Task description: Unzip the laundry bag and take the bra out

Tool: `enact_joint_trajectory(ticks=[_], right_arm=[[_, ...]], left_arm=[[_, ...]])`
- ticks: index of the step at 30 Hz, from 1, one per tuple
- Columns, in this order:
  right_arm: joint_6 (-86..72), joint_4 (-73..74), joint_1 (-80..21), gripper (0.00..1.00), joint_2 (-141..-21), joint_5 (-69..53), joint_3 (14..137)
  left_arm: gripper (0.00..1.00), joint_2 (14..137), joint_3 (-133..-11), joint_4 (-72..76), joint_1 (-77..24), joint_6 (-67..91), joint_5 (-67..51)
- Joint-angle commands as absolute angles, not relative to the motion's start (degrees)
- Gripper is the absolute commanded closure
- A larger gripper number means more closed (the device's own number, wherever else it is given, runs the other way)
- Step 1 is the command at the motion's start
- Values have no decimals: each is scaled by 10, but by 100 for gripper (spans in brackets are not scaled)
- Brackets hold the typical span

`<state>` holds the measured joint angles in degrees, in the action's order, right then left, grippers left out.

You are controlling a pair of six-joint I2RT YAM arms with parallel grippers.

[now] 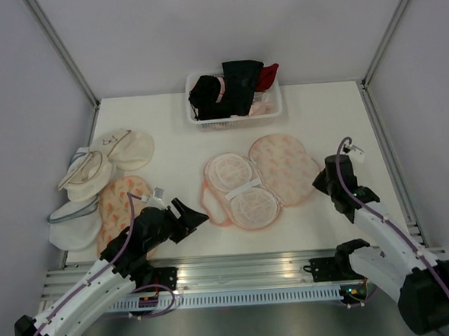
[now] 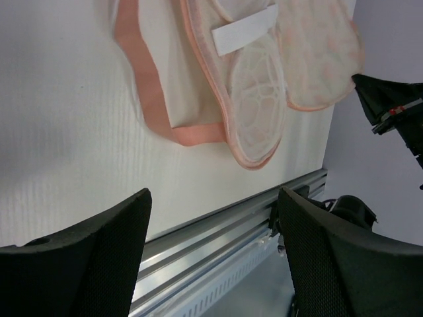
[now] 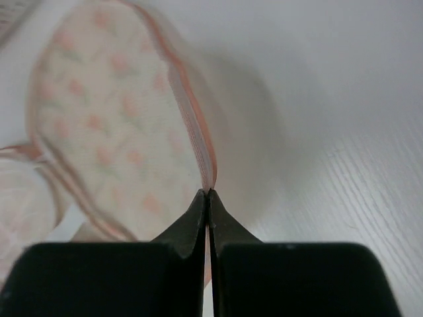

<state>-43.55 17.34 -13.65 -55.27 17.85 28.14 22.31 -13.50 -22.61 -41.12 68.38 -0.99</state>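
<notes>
The laundry bag (image 1: 285, 168) lies unzipped and spread in two oval halves mid-table, pink edging around both. Its left half (image 2: 254, 99) shows pale mesh lining and a white label. My right gripper (image 3: 209, 191) is shut on the pink zipper edge of the printed right half (image 3: 106, 125), at that half's right rim (image 1: 321, 183). My left gripper (image 2: 215, 198) hangs open over the table's front edge, left of the bag (image 1: 197, 215), holding nothing. The bra (image 1: 207, 93), black with pink trim, lies in the basket at the back.
A white basket (image 1: 236, 115) at the back centre also holds an all-black garment (image 1: 243, 77) and a red one (image 1: 268, 75). Cream domed pouches (image 1: 95, 172) and a smaller orange printed pouch (image 1: 120, 208) lie at the left. An aluminium rail (image 1: 238, 270) runs along the front.
</notes>
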Motion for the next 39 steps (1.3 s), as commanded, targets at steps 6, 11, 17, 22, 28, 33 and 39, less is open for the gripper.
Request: enact_joint_trajectory(ticks=[6, 11, 17, 22, 28, 33, 39], right_arm=[[-288, 172, -155, 100, -446, -112, 371], [-246, 167, -314, 100, -492, -117, 367], [-227, 71, -474, 100, -580, -134, 315], [-214, -15, -581, 100, -699, -120, 328], [-235, -73, -604, 88, -794, -136, 366], [-244, -14, -610, 27, -719, -65, 381], [-257, 114, -613, 2, -571, 21, 403]], left_arm=[[20, 203, -171, -253, -412, 661, -32], [20, 182, -149, -253, -412, 675, -14], [20, 196, -142, -246, -412, 682, -6], [20, 195, -138, -244, -412, 682, -4], [20, 177, -127, -246, -412, 686, -7], [20, 172, -125, -245, -412, 687, -7], [16, 179, -127, -211, -412, 665, -18]])
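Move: The right gripper already holds the outer edge of the laundry bag's open flap, whose middle lies about 10 cm to its left, 4 cm ahead and a little lower. The bag's open base, where the flap goes, is some 24 cm to the left, 2 cm back and 7 cm down; its pink strap lies about 10 cm beyond that to the left and 4 cm nearer. From the left gripper the base is roughly 17 cm right, 5 cm ahead, 9 cm below. Keep the right fingers pinched on the flap's edge and swing it about 28 cm left over the bag's base, first rising some 10 cm, then drawing back 15 cm and sinking, the wrist turning about 80 degrees counter-clockwise. Low by the base's near edge, open the fingers wide to let go, then lift about 8 cm clear. ##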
